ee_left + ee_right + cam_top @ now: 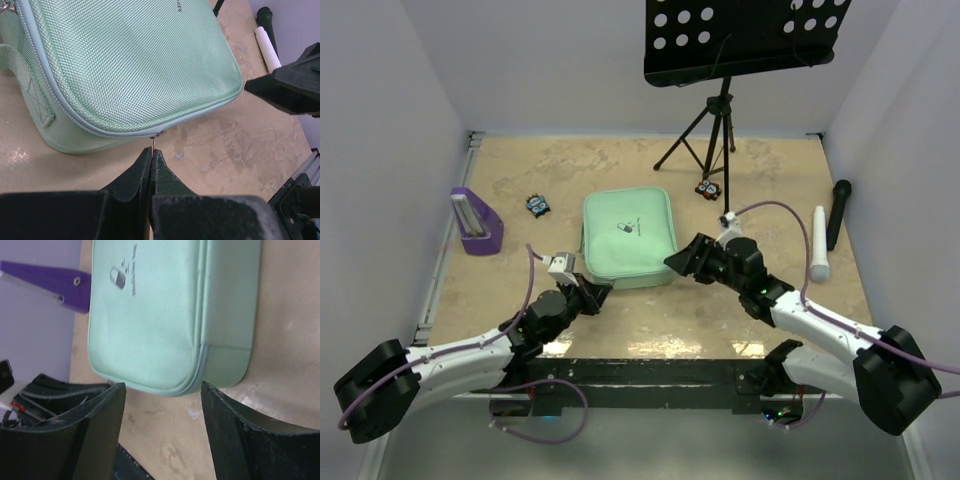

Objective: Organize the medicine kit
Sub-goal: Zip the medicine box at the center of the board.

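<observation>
The mint-green medicine kit (pixel 628 238) lies closed mid-table, its pill logo facing up. My left gripper (pixel 600 292) sits at the kit's near-left corner. In the left wrist view the left gripper (pixel 152 150) is shut on the thin metal zipper pull (pixel 156 139), which hangs from the kit's (pixel 130 65) zipper seam. My right gripper (pixel 676 262) is at the kit's near-right corner. In the right wrist view it (pixel 162 390) stands open just short of the rounded corner of the kit (pixel 155 320), and nothing is between its fingers.
A purple stand (pixel 475 222) is at the left. A black music stand (pixel 720 130) stands on its tripod at the back. A white tube (pixel 819 243) and a black microphone (pixel 837 213) lie at the right. Two small dark items (pixel 538 205) (pixel 708 188) lie to the left and right of the kit.
</observation>
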Motion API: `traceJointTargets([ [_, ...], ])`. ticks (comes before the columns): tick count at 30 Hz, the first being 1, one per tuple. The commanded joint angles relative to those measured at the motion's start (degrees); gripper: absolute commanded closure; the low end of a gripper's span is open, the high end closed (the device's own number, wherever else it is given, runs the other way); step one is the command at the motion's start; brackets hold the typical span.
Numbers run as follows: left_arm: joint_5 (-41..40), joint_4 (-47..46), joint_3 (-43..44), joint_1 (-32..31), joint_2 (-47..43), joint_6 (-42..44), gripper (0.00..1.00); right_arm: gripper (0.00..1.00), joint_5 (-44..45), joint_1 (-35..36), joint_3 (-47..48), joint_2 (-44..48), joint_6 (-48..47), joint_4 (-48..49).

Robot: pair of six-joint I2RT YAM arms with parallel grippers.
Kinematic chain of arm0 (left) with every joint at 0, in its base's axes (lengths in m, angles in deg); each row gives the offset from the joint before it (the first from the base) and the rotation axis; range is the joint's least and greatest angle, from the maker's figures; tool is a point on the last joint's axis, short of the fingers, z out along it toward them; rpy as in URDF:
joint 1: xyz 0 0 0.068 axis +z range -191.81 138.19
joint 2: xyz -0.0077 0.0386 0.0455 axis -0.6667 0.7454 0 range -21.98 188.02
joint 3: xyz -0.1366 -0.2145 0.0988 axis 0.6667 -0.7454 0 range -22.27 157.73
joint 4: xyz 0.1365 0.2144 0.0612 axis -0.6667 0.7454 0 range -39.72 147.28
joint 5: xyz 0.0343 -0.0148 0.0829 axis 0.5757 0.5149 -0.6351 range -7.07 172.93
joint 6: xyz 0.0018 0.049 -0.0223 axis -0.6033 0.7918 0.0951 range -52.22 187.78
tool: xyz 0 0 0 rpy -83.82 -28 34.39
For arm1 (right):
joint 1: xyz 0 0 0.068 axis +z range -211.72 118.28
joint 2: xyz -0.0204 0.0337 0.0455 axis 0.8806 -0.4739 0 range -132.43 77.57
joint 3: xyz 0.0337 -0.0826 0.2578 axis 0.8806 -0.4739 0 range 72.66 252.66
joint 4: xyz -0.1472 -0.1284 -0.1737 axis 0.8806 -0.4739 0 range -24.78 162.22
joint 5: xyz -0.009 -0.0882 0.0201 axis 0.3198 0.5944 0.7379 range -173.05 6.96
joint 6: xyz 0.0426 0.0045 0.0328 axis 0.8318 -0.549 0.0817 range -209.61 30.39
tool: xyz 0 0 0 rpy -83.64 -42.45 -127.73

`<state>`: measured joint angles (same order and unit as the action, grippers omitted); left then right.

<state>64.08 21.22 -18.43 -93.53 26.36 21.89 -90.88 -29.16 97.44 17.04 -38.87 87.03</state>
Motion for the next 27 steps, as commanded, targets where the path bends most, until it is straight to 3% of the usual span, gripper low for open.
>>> traceJointTargets([
  [1,-1.1,-1.17,-0.06,0.48,3.08,1.07,1.0,0.33,-1.83,5.31,-1.31,-0.72,6.99,3.55],
  [19,1.45,-5.22,-0.76,-1.18,3.08,1.5,1.0,0.37,3.7,6.91,-2.72,-13.02,22.21,16.48],
  [23,1.54,-5.4,-1.11,-1.19,2.99,1.59,1.0,0.54,3.7,6.91,-2.1,-15.66,22.3,17.79],
  [27,1.71,-5.31,-1.55,-1.19,2.38,1.77,1.0,0.82,3.18,6.91,-1.57,-17.16,21.07,17.54],
])
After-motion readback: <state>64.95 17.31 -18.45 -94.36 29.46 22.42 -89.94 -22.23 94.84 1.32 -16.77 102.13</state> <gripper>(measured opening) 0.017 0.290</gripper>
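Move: The medicine box's front-right corner lies some 3 cm left of the right hand, about level with it front to back and 5 cm below. The zipper pull, already in the left fingers, is roughly 15 cm left, 4 cm nearer the base and 5 cm below the right hand. From the left hand, that corner is some 13 cm right and 4 cm ahead, at about the same height. Right hand goes about 5 cm left and 4 down, closing onto the box's front-right corner; left keeps the zipper pull. ##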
